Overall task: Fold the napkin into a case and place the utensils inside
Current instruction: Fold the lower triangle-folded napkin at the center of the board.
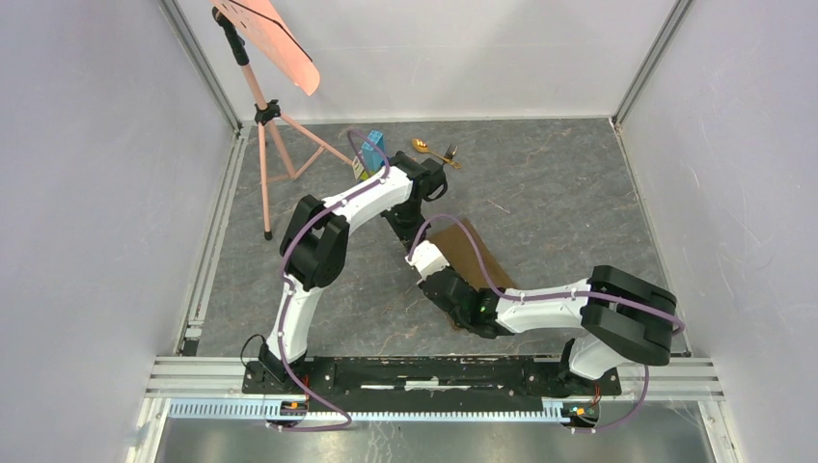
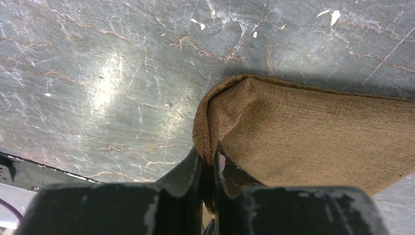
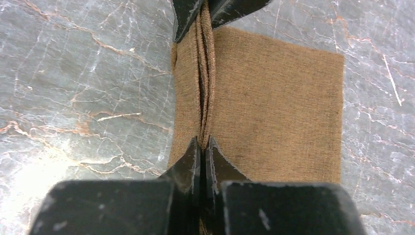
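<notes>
The brown napkin [image 1: 477,253] lies in the middle of the table, part of it under the right arm. My left gripper [image 2: 214,157] is shut on its raised far corner, seen from above at the left gripper [image 1: 403,230]. My right gripper [image 3: 203,143] is shut on the near end of the same pinched-up ridge along the napkin's [image 3: 279,107] left edge. The left gripper's fingers [image 3: 188,14] hold the ridge's far end in the right wrist view. From above, the right gripper [image 1: 425,258] sits at the napkin's near left side. The utensils, a gold spoon [image 1: 422,147] and a dark fork [image 1: 449,154], lie at the back of the table.
A blue box [image 1: 369,151] stands at the back, beside the left arm's forearm. A pink tripod [image 1: 268,145] carrying an orange sheet [image 1: 275,43] stands at the back left. Grey walls enclose the marbled table [image 1: 559,193] on three sides.
</notes>
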`<action>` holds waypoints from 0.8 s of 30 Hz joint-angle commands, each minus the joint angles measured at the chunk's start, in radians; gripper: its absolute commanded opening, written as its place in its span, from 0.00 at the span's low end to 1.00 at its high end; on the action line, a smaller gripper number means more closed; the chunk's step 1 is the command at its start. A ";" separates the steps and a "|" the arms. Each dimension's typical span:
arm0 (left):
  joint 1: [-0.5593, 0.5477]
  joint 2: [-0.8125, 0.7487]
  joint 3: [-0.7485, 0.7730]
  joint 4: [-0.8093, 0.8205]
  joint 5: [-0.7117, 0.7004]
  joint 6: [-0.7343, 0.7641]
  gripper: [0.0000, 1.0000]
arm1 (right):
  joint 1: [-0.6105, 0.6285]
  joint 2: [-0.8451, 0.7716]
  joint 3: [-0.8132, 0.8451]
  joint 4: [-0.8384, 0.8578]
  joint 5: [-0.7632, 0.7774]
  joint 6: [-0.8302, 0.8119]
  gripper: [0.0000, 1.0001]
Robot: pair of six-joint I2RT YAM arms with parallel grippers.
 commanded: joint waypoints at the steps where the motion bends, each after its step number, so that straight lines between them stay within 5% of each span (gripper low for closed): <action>1: 0.006 -0.061 0.002 0.027 0.014 0.062 0.28 | -0.008 -0.037 0.001 0.035 -0.042 0.030 0.00; 6: 0.005 -0.097 0.001 0.036 -0.034 0.096 0.72 | -0.093 -0.110 -0.112 0.160 -0.269 0.123 0.00; 11: 0.006 -0.178 -0.027 0.102 -0.051 0.186 0.98 | -0.218 -0.133 -0.187 0.260 -0.498 0.209 0.00; 15: 0.009 -0.254 -0.080 0.211 -0.020 0.341 1.00 | -0.296 -0.126 -0.230 0.331 -0.629 0.274 0.00; 24: 0.021 -0.516 -0.469 0.618 0.124 0.522 0.97 | -0.435 -0.077 -0.301 0.456 -0.793 0.425 0.00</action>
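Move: Behind and to the right of the left hand lies the napkin's middle, about 6 cm back, 9 cm right and 4 cm below; that hand already pinches the raised fold near the far-left corner. From the right hand, pinching the same fold closer in, the middle is roughly 6 cm right, 1 cm back and 4 cm below. The fork lies about 15 cm ahead and 4 cm right of the left hand, the spoon 19 cm ahead and 5 cm right. Letting go of the fold by the far-left corner, the left hand opens wide and lifts about 7 cm clear of the napkin, fingers tilting forward and the wrist turning clockwise. The right hand, still shut on the fold, eases right and down nearly 2 cm each way, rolling its left side up and swinging its fingers leftward some 20 degrees. ##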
